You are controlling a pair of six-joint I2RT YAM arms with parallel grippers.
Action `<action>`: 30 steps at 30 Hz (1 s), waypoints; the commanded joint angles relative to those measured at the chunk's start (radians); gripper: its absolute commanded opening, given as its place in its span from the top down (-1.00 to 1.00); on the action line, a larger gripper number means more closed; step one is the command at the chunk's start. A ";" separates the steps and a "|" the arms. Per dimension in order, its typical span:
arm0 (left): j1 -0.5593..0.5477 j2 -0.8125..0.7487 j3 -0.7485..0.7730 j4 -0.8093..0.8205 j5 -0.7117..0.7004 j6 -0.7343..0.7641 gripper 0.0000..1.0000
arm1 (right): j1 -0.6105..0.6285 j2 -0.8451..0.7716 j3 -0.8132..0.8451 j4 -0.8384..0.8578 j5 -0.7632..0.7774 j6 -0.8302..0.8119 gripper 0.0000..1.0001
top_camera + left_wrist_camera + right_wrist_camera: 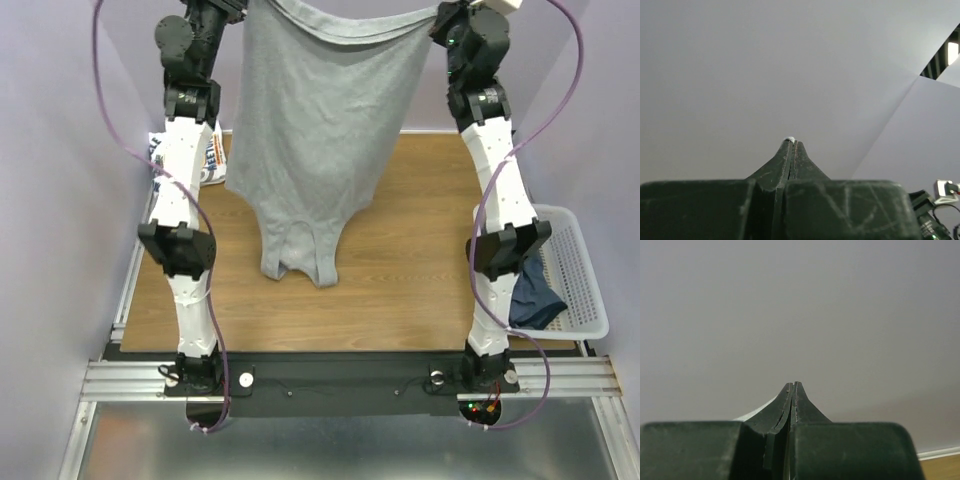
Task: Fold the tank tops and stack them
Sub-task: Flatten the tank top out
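Observation:
A light heather grey tank top (315, 120) hangs spread in the air above the wooden table (410, 250), its straps dangling lowest near the table's middle. High at the back, my left gripper (243, 10) is shut on one top corner and my right gripper (440, 18) is shut on the other. In the left wrist view the left gripper (791, 141) has its jaws pressed together with a pale sliver of cloth at the tip. The right gripper (793, 384) is likewise shut in the right wrist view, a pale edge showing beside it. A white printed tank top (214, 160) lies at the back left, partly behind my left arm.
A white mesh basket (582, 270) stands at the table's right edge, with a dark slate-blue tank top (535, 292) lying inside it behind my right arm. Purple cables loop beside both arms. Grey walls close in the back and sides.

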 commanded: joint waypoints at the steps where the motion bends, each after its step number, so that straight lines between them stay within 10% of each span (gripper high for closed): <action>1: 0.047 0.054 0.082 0.358 0.090 -0.137 1.00 | -0.131 0.019 0.061 0.195 -0.210 0.220 0.99; 11: 0.107 -0.070 0.035 0.558 0.061 -0.150 1.00 | -0.243 -0.140 -0.092 0.550 -0.316 0.349 0.99; 17: 0.106 -0.194 -0.270 0.600 0.160 -0.220 1.00 | -0.250 -0.309 -0.423 0.570 -0.346 0.372 0.99; 30: 0.032 -0.849 -1.792 0.637 0.095 -0.315 1.00 | -0.250 -0.840 -1.595 0.444 -0.563 0.434 0.99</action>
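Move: The bare far-middle stretch of tabletop lies about 64 cm below the left hand, 7 cm back and 15 cm to its right. From the right hand it is roughly 54 cm down, 13 cm back and 21 cm left. The printed bag sits some 8 cm ahead and 24 cm left of the left hand, at table level; the laundry basket is about 32 cm back and 28 cm right of the right hand. Both hands, still pinching the tank top's corners, whip forward 5 cm, rise back, then plunge nearly 30 cm tableward. ##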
